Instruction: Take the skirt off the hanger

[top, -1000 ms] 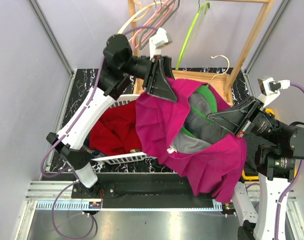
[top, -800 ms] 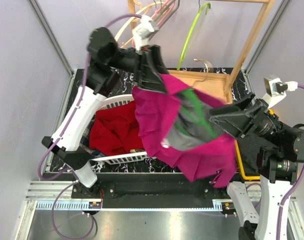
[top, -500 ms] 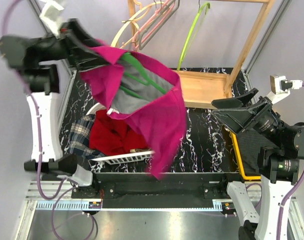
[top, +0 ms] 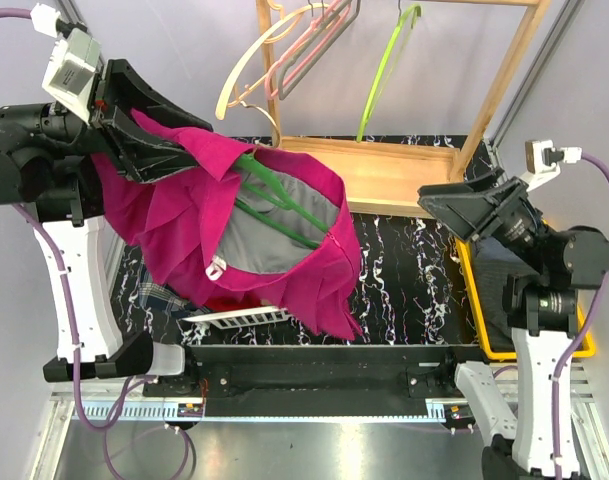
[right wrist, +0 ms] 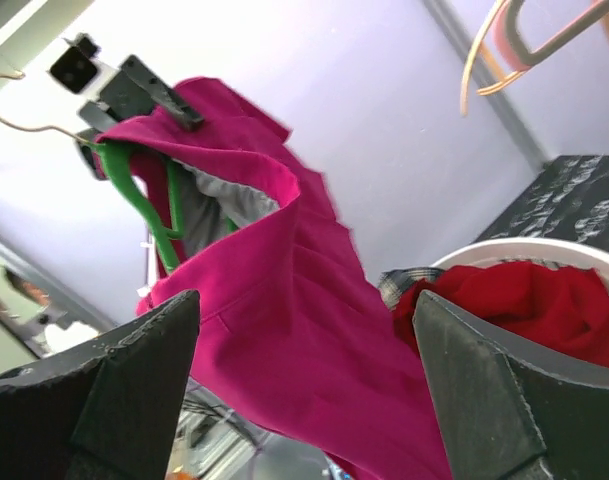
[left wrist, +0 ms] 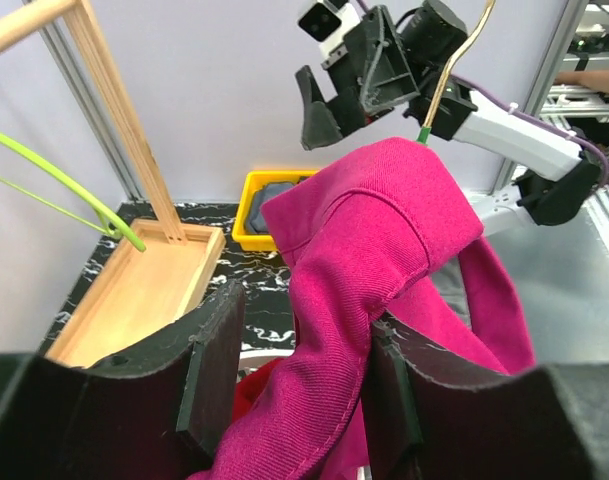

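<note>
The magenta skirt (top: 184, 215) with grey lining hangs in the air over the left half of the table. The green hanger (top: 274, 195) is still inside its waistband. My left gripper (top: 149, 150) is raised at the far left, shut on a fold of the skirt's waistband (left wrist: 384, 230); the left gripper (left wrist: 296, 375) has fabric between its fingers. The hanger's gold hook (left wrist: 454, 60) rises behind the fold. My right gripper (top: 464, 210) stands open at the right, apart from the skirt. In the right wrist view the skirt (right wrist: 284, 320) and hanger (right wrist: 134, 200) hang beyond my open right gripper (right wrist: 304, 330).
A white basket (top: 244, 318) with a red garment (right wrist: 514, 300) and plaid cloth sits under the skirt. A wooden rack (top: 384, 165) with several hangers (top: 284, 50) stands at the back. A yellow bin (top: 474, 300) sits at the right edge.
My left arm swung up and to the left, carrying the skirt and hanger with it. My right gripper opened, and the skirt moved away from it.
</note>
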Controlling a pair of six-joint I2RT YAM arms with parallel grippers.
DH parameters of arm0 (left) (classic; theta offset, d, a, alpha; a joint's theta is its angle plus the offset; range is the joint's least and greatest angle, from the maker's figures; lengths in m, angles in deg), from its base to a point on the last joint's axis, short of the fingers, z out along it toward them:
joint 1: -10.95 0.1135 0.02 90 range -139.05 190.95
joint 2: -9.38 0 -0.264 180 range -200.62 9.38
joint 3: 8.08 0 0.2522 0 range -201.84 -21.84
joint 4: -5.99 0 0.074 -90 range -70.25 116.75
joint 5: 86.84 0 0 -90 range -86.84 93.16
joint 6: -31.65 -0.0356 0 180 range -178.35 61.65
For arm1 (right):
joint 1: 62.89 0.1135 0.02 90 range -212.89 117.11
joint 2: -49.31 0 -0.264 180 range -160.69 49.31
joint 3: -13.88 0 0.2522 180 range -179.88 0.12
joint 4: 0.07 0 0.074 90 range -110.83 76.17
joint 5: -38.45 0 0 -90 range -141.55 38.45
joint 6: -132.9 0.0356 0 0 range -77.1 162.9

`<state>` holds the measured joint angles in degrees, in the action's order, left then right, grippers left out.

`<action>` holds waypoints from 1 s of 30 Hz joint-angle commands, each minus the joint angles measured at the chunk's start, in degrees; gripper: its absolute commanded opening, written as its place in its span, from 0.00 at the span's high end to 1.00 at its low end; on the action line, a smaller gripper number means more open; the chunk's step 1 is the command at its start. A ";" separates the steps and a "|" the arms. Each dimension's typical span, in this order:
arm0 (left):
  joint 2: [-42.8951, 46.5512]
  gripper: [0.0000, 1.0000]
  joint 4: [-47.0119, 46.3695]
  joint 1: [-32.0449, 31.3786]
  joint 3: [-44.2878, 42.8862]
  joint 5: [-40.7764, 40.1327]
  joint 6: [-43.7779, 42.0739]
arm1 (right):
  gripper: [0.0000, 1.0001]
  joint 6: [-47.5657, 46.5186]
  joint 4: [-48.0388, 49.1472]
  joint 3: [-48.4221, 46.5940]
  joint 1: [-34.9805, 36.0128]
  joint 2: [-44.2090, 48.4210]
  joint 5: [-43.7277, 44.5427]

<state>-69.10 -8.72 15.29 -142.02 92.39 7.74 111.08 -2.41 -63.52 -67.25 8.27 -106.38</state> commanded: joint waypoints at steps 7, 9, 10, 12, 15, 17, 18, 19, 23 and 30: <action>-3.60 1.00 27.15 0.14 -7.86 -32.15 -26.81 | 0.13 -42.64 -32.59 -18.04 34.70 -12.73 24.99; -5.80 1.00 30.47 -0.03 -12.61 -32.89 -26.53 | 0.13 -53.44 -38.20 -24.05 41.15 -17.66 36.48; -5.98 1.00 32.14 0.06 -13.49 -32.63 -28.27 | 0.11 -55.51 -38.05 -24.77 43.88 -18.28 38.55; -4.32 1.00 37.16 0.32 -12.98 -32.46 -31.44 | 0.09 -59.54 -38.49 -26.44 44.26 -17.94 41.63; -0.37 1.00 36.21 1.37 -7.19 -31.67 -33.04 | 0.06 -64.03 -38.66 -26.19 44.26 -16.53 44.36; 0.43 1.00 34.98 1.55 -6.30 -30.00 -31.20 | 0.11 -65.80 -38.67 -26.01 44.26 -17.14 46.03; 0.52 1.00 34.62 1.46 -6.38 -29.64 -29.19 | 0.15 -67.03 -38.58 -26.19 44.35 -17.50 46.30; 0.52 1.00 34.10 1.46 -6.38 -29.38 -28.30 | 0.19 -67.48 -38.32 -26.36 44.26 -18.46 46.48; 1.31 1.00 33.04 1.55 -6.91 -28.85 -27.33 | 0.49 -67.83 -35.60 -25.14 44.18 -19.69 47.70; 2.80 1.00 31.81 2.78 -6.38 -27.36 -24.61 | 1.00 -68.96 -28.13 -17.15 44.26 -18.20 53.41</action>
<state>-68.71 29.38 17.22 -147.40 67.69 -20.13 44.57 -36.96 -84.17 -23.50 -10.96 -58.38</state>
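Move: The skirt's free side edge lies about 10 cm to the right hand's left, 4 cm back and roughly 5 cm below it. The green hanger, still inside the waistband, is centred some 17 cm left of the right hand, 3 cm back and slightly above. The basket is far below, about 27 cm left and 10 cm farther out. From the left hand, which already grips the waistband, that free edge is roughly 18 cm right, 3 cm back and 15 cm lower. The left hand keeps its pinch on the waistband and carries the skirt about 10 cm forward and a little up, turning some 20 degrees counter-clockwise, then eases back a few centimetres. The right hand, open, reaches about 10 cm left to the skirt's free side, then goes some 8 cm forward, easing slightly right and sinking, rolls its left side down by about 35 degrees, and closes at the end to pinch the side seam below the waistband. ##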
